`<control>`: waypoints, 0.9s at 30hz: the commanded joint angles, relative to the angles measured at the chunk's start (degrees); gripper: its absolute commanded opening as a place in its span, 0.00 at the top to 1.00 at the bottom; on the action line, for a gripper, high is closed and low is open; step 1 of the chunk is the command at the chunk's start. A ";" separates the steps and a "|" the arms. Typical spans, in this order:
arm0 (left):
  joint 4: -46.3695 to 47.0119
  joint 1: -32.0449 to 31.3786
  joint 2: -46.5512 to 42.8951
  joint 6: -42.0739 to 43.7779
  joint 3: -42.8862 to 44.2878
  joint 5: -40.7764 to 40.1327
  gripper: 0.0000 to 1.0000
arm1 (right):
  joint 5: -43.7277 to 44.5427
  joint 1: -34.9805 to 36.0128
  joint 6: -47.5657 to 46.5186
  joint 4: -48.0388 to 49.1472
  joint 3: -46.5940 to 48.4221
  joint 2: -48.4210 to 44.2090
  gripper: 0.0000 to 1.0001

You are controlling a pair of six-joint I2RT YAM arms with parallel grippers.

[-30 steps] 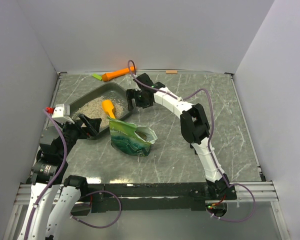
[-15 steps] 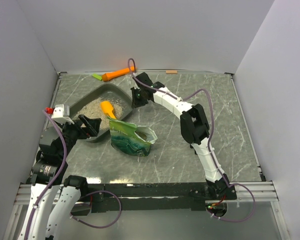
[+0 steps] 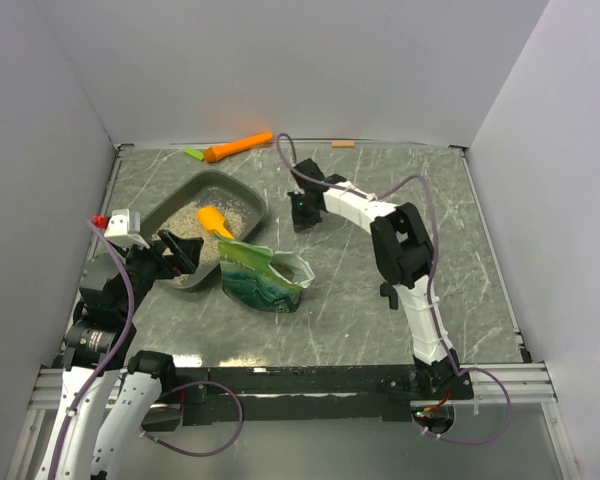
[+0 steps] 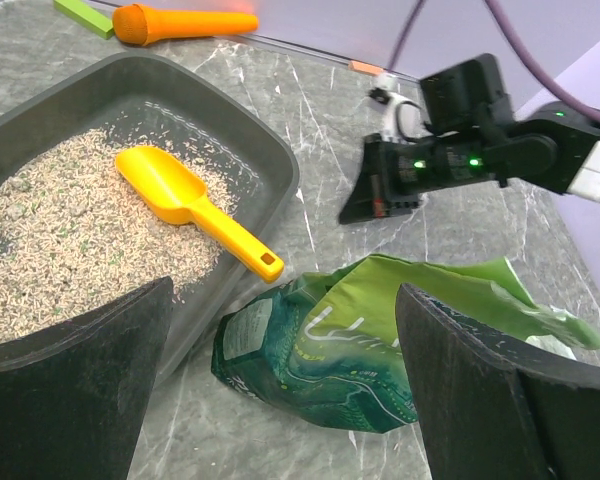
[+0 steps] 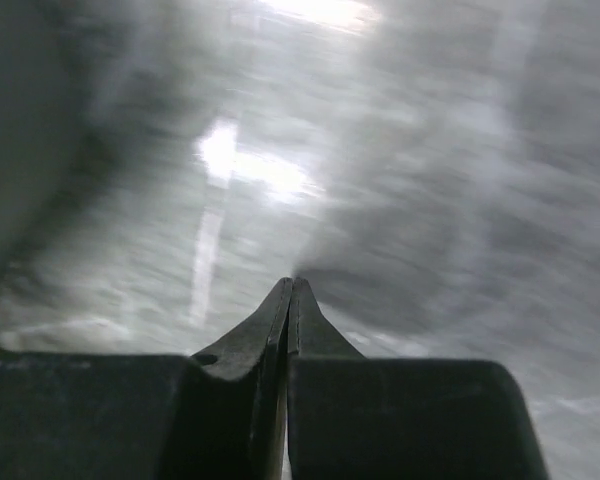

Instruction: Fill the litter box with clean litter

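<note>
The dark grey litter box (image 3: 252, 197) lies at the left rear of the table, with a layer of beige clean litter (image 3: 183, 222) and an orange scoop (image 3: 216, 221) in it. All three show in the left wrist view: box (image 4: 276, 170), litter (image 4: 50, 250), scoop (image 4: 190, 205). A green-teal bag (image 3: 265, 277) lies by the box's near side, its mouth open to the right. My left gripper (image 3: 177, 254) is open and empty at the box's near-left corner. My right gripper (image 3: 302, 212) is shut and empty over bare table, right of the box.
An orange carrot-shaped toy (image 3: 238, 147) and a small green piece (image 3: 194, 154) lie at the back wall behind the box. White walls close in the table on three sides. The right wrist view is blurred and shows only grey surface past the shut fingertips (image 5: 293, 287).
My right gripper has moved from the litter box's far right rim to the right, onto open table. The box has shifted a little. The left gripper has hardly moved.
</note>
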 commanded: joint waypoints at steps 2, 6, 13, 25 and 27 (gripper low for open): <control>0.58 -0.21 -0.62 -0.23 -0.16 -0.13 0.03 | 2.22 -3.31 2.00 4.55 -5.96 -8.05 1.00; 0.58 -0.21 -0.53 -0.23 -0.24 -0.31 0.03 | 1.61 -3.66 2.18 5.78 -6.42 -9.90 0.96; 0.49 -0.21 -0.36 -0.23 -0.24 -0.31 0.03 | -3.04 -3.40 3.15 7.36 -3.69 -12.01 0.33; 0.49 -0.21 -0.62 -0.15 -0.16 -0.40 0.03 | -3.85 1.78 5.34 3.42 10.45 -4.37 0.07; 0.58 -0.21 -0.80 -0.23 -0.24 -0.40 0.03 | -3.24 2.57 5.87 3.15 12.13 -2.79 0.05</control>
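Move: My right hand is shut, just over the table off the litter box's right end. The box's middle lies about 21 cm to its left, level fore and aft and at much its own height. The yellow scoop in the box is some 18 cm left, 1 cm ahead and a touch higher; the green litter bag's middle is about 7 cm left, 12 cm back and slightly higher. From my left hand, the box is roughly 18 cm ahead, 4 cm left and 25 cm below. I first carry my closed right fingers about 4 cm to the right, low over the table and away from the litter box. Then I reverse and climb some 12 cm while swinging back left past where I began, drifting slightly forward and opening the fingers wide. The hand tips its fingers up and lifts its left side, about 20 degrees in all, finishing empty beside and above the box's right end. ##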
